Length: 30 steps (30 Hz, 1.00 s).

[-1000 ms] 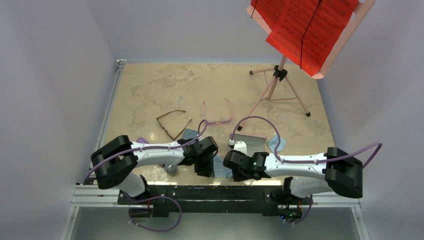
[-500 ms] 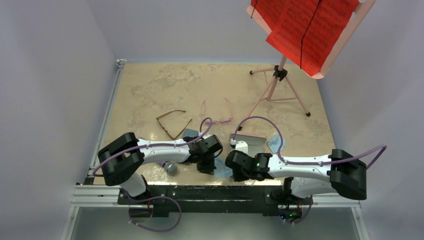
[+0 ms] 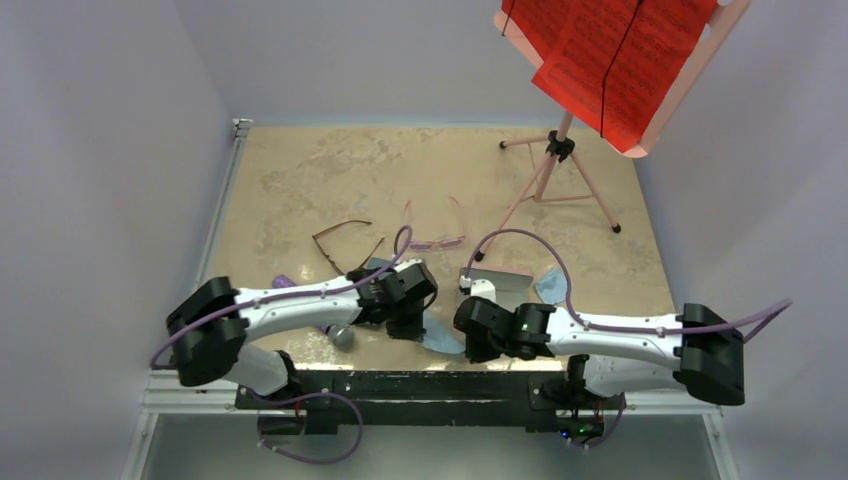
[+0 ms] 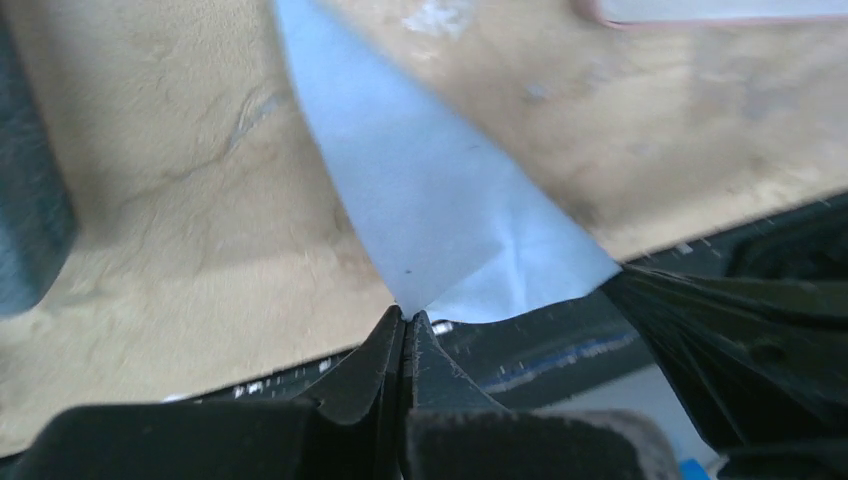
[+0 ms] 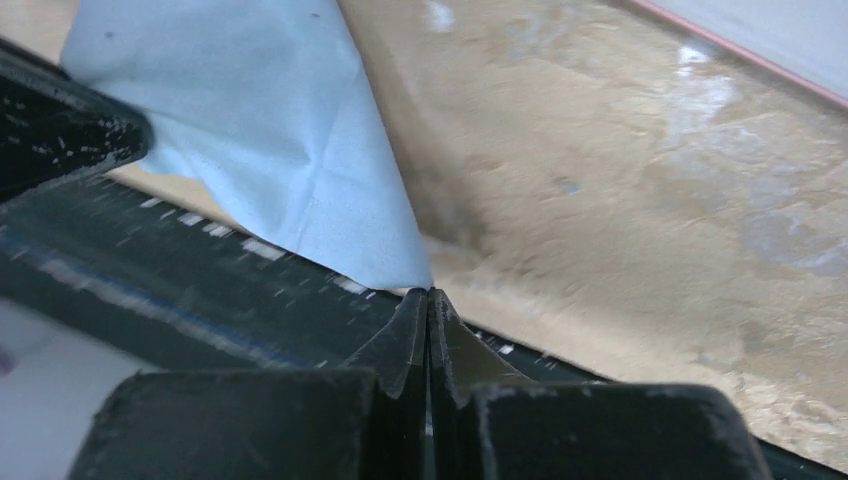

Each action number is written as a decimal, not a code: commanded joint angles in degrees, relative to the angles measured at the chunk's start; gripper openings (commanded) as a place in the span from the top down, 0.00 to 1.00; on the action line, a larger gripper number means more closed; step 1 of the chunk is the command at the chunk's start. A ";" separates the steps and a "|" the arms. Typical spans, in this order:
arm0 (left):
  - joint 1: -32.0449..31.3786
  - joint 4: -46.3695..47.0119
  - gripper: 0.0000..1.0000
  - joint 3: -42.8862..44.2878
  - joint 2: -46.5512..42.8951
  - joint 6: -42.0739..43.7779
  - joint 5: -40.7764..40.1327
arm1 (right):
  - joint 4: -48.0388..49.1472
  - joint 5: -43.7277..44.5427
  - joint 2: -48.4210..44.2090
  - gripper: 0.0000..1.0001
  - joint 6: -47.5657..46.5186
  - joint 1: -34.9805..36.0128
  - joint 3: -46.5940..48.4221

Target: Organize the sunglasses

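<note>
The dark brown sunglasses lie open on the table left of centre. The translucent pink-purple sunglasses lie just to their right, and neither gripper touches them. A light blue cloth is stretched near the table's front edge between both grippers. My left gripper is shut on one corner of it. My right gripper is shut on the opposite corner.
An open pink case sits just beyond the right gripper, with a second light blue cloth to its right. A blue-grey case lies under the left arm. A music stand with red sheets stands at the back right.
The left gripper has closed onto the cloth corner and shifted slightly left and away. The right arm has stretched out, its elbow moving right, still holding its corner.
</note>
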 commanded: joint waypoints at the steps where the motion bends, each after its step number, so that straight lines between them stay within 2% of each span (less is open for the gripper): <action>1: -0.19 -6.44 1.00 3.34 -11.60 5.01 1.46 | -3.38 -6.65 -7.15 1.00 -5.16 0.92 5.34; 7: -0.19 -14.46 1.00 5.81 -20.86 7.02 8.54 | -0.94 -20.47 -17.27 1.00 -8.62 1.05 6.65; 11: -0.23 -14.79 1.00 6.01 -23.34 6.77 16.06 | -0.91 -26.16 -20.17 1.00 -9.31 1.04 7.74; 14: -0.19 -16.84 1.00 6.41 -22.58 6.34 15.59 | -7.08 -20.69 -19.72 1.00 -8.87 1.00 9.54; 17: -0.19 -17.35 1.00 6.09 -20.51 6.00 15.01 | -7.16 -16.13 -18.43 1.00 -7.67 0.96 9.11; 20: -0.04 -14.36 1.00 5.07 -16.66 5.63 14.73 | -5.34 -13.32 -15.54 1.00 -7.19 0.97 8.07; 24: 1.16 -11.25 1.00 6.20 -9.55 5.62 8.65 | -4.53 -6.43 -9.68 1.00 -6.86 -1.00 7.60; 30: 3.68 -2.55 1.00 7.38 2.01 6.78 11.68 | -3.72 -0.15 -1.65 1.00 -6.49 -4.05 6.55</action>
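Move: The blue cloth is already pinched by both grippers at its near corners. Its middle is about 4 cm ahead of the left gripper, 3 cm to its right and 2 cm below; from the right gripper, some 6 cm ahead and 5 cm left. From the left gripper, the grey case lies about 10 cm ahead and 10 cm left, the microphone head 15 cm left and 1 cm ahead. The open pink case is some 13 cm ahead of the right gripper and 6 cm right. Keep both grippers shut on the cloth's corners and flick the cloth: sweep both hands quickly up about 12 cm and back some 5 cm towards the near table edge, rolling the wrists out (right about 30 degrees, left about 20). Then swing them forward and down, undoing most of the roll, stopping the left about 3 cm and the right about 5 cm above their starting heights. ##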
